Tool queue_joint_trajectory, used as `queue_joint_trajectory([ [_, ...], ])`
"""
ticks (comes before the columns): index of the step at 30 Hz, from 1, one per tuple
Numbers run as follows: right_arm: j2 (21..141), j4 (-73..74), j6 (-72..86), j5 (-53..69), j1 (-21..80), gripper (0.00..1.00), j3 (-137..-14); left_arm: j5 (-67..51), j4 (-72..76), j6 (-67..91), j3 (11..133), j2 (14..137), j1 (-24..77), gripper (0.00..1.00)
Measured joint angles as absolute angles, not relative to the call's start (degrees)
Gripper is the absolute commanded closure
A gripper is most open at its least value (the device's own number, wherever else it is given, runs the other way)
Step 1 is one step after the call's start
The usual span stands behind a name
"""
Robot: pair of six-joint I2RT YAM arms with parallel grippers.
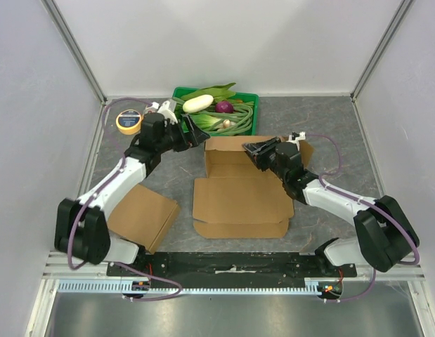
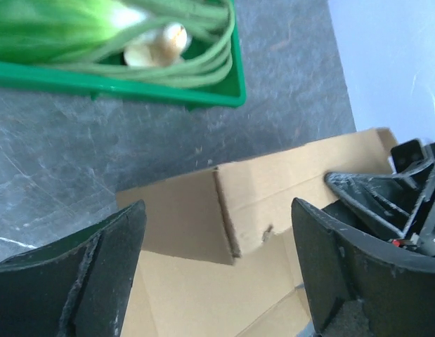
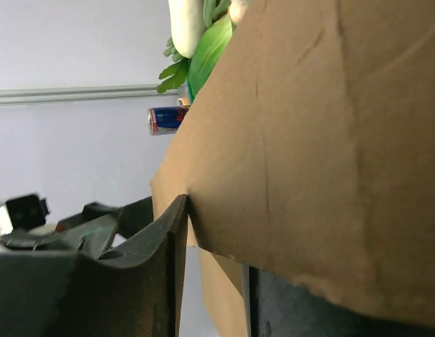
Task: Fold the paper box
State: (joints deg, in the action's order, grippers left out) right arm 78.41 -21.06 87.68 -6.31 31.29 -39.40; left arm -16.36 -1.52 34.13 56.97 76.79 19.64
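Note:
The brown paper box lies opened out mid-table, its back wall raised. My left gripper hovers at the box's back left corner. In the left wrist view its jaws stand wide open over that corner, touching nothing. My right gripper is at the back right of the box. In the right wrist view a cardboard flap passes between its fingers. The left finger touches the flap's edge, with a gap lower down; the flap largely hides the other finger.
A green tray of vegetables stands just behind the box. A yellow tape roll lies at the back left. A second folded cardboard piece rests near the left arm. A drinks can shows in the right wrist view.

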Motion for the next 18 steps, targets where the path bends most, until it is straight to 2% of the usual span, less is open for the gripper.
queue_joint_trajectory([
  [4, 78.37, -21.76, 84.68, -5.65, 31.14, 0.45, -38.72, -21.56, -1.41, 35.22, 58.61, 84.38, 18.85, 0.3],
  [5, 78.35, -21.69, 83.46, -5.32, 30.98, 0.35, -38.72, -22.61, -1.23, 35.38, 58.65, 85.76, 18.9, 0.31],
  [7, 78.35, -20.51, 80.97, -4.58, 30.41, 0.23, -38.72, -24.34, 0.19, 36.25, 58.65, 87.29, 18.98, 0.31],
  [8, 78.22, -19.9, 79.5, -4.03, 30.06, 0.08, -38.72, -24.51, 0.71, 36.29, 58.65, 87.29, 18.94, 0.31],
  [9, 77.69, -18.83, 76.95, -3.29, 29.28, 0.04, -38.72, -24.51, 1.13, 36.32, 58.5, 87.18, 18.94, 0.31],
  [11, 75.7, -15.92, 71.33, -0.78, 27.77, 0.02, -38.81, -24.56, 2.13, 36.49, 57.84, 87.0, 18.98, 0.31],
  [15, 68.95, -1.85, 51.48, 5.74, 22.68, 0.02, -41.91, -24.58, 3.29, 36.82, 57.17, 86.76, 19.03, 0.31],
  [18, 62.81, 10.33, 38.81, 6.07, 20.32, 0.02, -45.25, -24.64, 3.75, 37.32, 56.73, 86.72, 19.0, 0.27],
])
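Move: The left hand hangs open just short of the near-left top corner of the box's raised wall, which lies about 4 cm to its right, 2 cm ahead and 6 cm below. From the left hand the vegetable crate is some 11 cm ahead, 6 cm right, and the flat front panel about 20 cm back, 15 cm right, both well below. The right hand, still astride that wall's top strip, has the same corner roughly 14 cm to its left and 2 cm ahead. The left fingertips come down astride the raised wall's left corner, one meeting its front face; the hand sinks about 5 cm with a small shift right, narrows its opening somewhat, then holds there. The right fingers, already part open, spread wide and come free of the top strip, dipping slightly before swinging some 8 cm right and 4–5 cm back, with the wrist rolling about 40 degrees. ##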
